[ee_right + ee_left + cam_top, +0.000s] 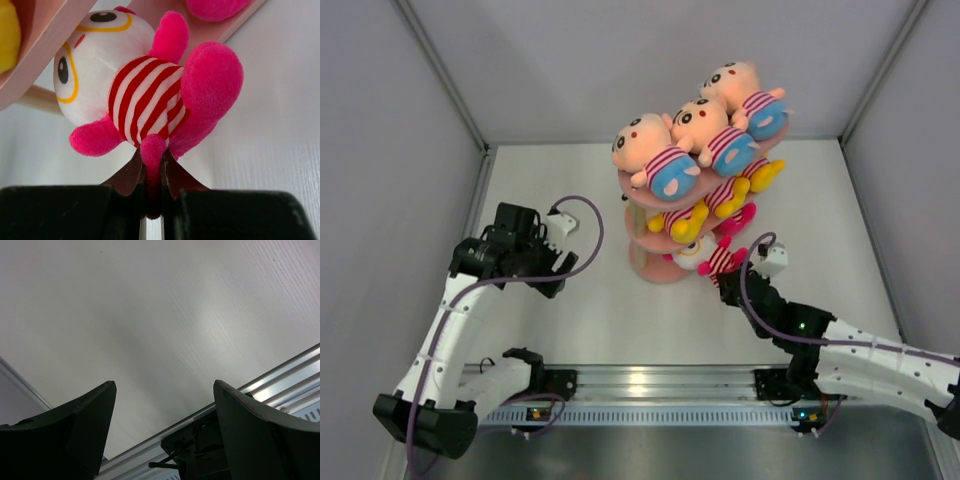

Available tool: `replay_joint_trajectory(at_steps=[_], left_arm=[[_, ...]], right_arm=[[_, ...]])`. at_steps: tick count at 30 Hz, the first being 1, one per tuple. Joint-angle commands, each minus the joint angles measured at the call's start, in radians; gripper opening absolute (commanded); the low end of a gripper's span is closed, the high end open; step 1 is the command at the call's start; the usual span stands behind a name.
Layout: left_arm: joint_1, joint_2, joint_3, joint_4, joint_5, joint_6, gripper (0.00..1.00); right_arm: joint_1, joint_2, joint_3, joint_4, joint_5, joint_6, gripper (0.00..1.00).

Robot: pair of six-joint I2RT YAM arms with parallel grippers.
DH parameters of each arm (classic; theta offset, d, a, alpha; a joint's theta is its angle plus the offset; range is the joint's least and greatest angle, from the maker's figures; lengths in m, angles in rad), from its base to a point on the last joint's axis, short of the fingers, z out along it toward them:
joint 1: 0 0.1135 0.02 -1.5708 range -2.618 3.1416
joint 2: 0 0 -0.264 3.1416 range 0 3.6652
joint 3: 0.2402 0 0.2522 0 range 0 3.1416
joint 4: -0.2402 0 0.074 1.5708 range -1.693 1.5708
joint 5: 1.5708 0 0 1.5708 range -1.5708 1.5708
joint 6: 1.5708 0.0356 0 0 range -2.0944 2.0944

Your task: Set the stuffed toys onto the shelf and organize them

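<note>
The pink three-tier shelf [638, 255] stands at mid-table. Three peach stuffed toys in blue shorts [655, 155] [712, 132] [750, 95] lie on its top board, yellow toys [685, 222] on the middle board, and a pink one [738, 218] lower down. My right gripper [728, 280] [152, 167] is shut on a pink limb of a white-headed, red-striped pink toy [703, 255] [140, 95], whose head is tucked under a shelf board [45, 45] at the lowest tier. My left gripper [555, 278] [165, 390] hangs open and empty left of the shelf, over bare table.
Grey walls enclose the table on the left, back and right. An aluminium rail [640, 385] with both arm bases runs along the near edge; it also shows as the rail [280, 375] in the left wrist view. A yellow toy [7, 35] and a pink toy [215, 7] edge the right wrist view.
</note>
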Motion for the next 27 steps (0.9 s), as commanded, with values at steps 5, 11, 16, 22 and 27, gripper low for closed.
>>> replay_joint_trajectory(at_steps=[5,11,16,22,27], left_arm=[[-0.001,-0.034,0.011,0.044,-0.027,-0.048,0.85],[-0.001,-0.045,0.007,0.044,-0.032,-0.047,0.85],[-0.001,-0.057,0.005,0.044,-0.043,-0.039,0.85],[-0.001,-0.074,-0.003,0.043,-0.046,-0.030,0.85],[-0.001,-0.073,-0.013,0.046,-0.041,-0.027,0.85]], right_arm=[[-0.008,0.337,0.162,0.250,0.177,0.106,0.00],[-0.008,0.551,0.227,0.394,0.210,0.137,0.00],[-0.023,0.690,0.277,0.386,0.142,0.165,0.00],[-0.059,0.729,0.242,0.426,0.061,0.193,0.21],[-0.056,0.672,0.224,0.430,0.032,0.143,0.66]])
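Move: The right hand holds the pink striped toy by a foot; its spot on the shelf's bottom tier is about 13 cm ahead, 10 cm left and 6 cm lower. Another pink toy lies roughly 14 cm ahead and 3 cm right; a yellow toy sits one tier up, about 13 cm ahead, 8 cm left. From the left hand the spot is some 13 cm ahead, 23 cm right and 11 cm lower. Right hand pushes the held toy about 10 cm forward-left and 5 down into the bottom tier, then opens. ##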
